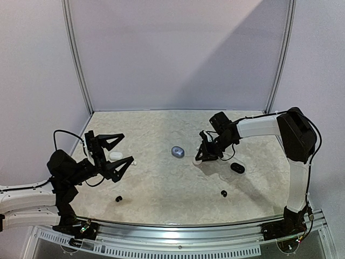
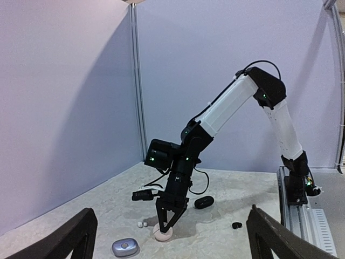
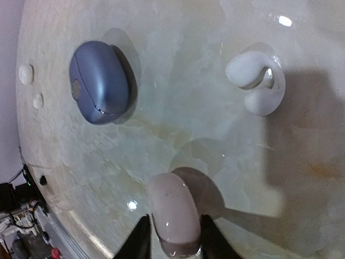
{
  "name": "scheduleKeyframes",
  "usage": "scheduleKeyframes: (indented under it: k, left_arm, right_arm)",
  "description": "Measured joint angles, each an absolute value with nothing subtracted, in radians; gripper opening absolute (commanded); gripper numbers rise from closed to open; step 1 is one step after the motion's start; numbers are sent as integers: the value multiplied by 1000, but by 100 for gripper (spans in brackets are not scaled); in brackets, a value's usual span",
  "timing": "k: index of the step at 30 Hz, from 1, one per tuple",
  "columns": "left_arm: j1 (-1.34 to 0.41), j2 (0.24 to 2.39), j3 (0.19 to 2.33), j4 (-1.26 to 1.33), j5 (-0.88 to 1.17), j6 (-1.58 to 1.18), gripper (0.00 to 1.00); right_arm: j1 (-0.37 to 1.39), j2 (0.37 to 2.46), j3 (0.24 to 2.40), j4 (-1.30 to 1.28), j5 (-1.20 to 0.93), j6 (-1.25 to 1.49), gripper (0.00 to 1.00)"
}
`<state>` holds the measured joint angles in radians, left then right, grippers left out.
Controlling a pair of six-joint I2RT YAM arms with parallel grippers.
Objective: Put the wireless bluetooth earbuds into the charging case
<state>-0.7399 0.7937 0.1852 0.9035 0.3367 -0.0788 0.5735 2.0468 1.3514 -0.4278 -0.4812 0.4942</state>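
Observation:
A pale pink charging case (image 3: 172, 213) lies on the table, and my right gripper (image 3: 172, 237) is shut on it, one finger against each side. From the left wrist view the right arm reaches down with its tips on that case (image 2: 163, 232). A white clip-on earbud lies just beyond it, its two ends joined by a band. My left gripper (image 1: 127, 148) hovers wide open at the table's left, holding nothing. A black earbud (image 1: 223, 193) sits near the front on the right, and another black earbud (image 1: 118, 198) on the left.
A blue-grey case (image 1: 177, 151) rests mid-table, left of the right gripper (image 1: 200, 158). A black case (image 1: 237, 168) lies to the right of that gripper. A white case (image 1: 116, 156) and a small white bud (image 1: 136, 161) lie by the left gripper. Walls enclose the back and sides.

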Motion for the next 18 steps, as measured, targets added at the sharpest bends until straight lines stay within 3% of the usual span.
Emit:
scheduleKeyframes:
  k: [11,18]
  left_arm:
    - [-740,794,185,904,347,-78,98]
    - [-740,799,185,904,349,-78,98]
  right_arm:
    - [569,2088,1444,-539,-419,423,81]
    - [611,2088,1517,-652,-262,301,85]
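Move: The pink charging case is still pinched edge-on in the right hand, its middle about 1 cm left of and 1 cm below the hand point, with bare table just underneath. From that hand the blue case lies some 8 cm left and 5 cm ahead, the white C-shaped earbud about 7 cm straight ahead, the black case roughly 17 cm right and 4 cm back. From the left hand the pink case is about 15 cm ahead, 22 cm right and 27 cm below. The pink case is let go onto the table: the right fingers open wide around it while the hand dips about 1 cm, then comes back up as it eases a little over 1 cm forward and to the right. The wrist turns some 15 degrees, bringing the fingers closer to straight down, and the fingers' hold on the case ends. ##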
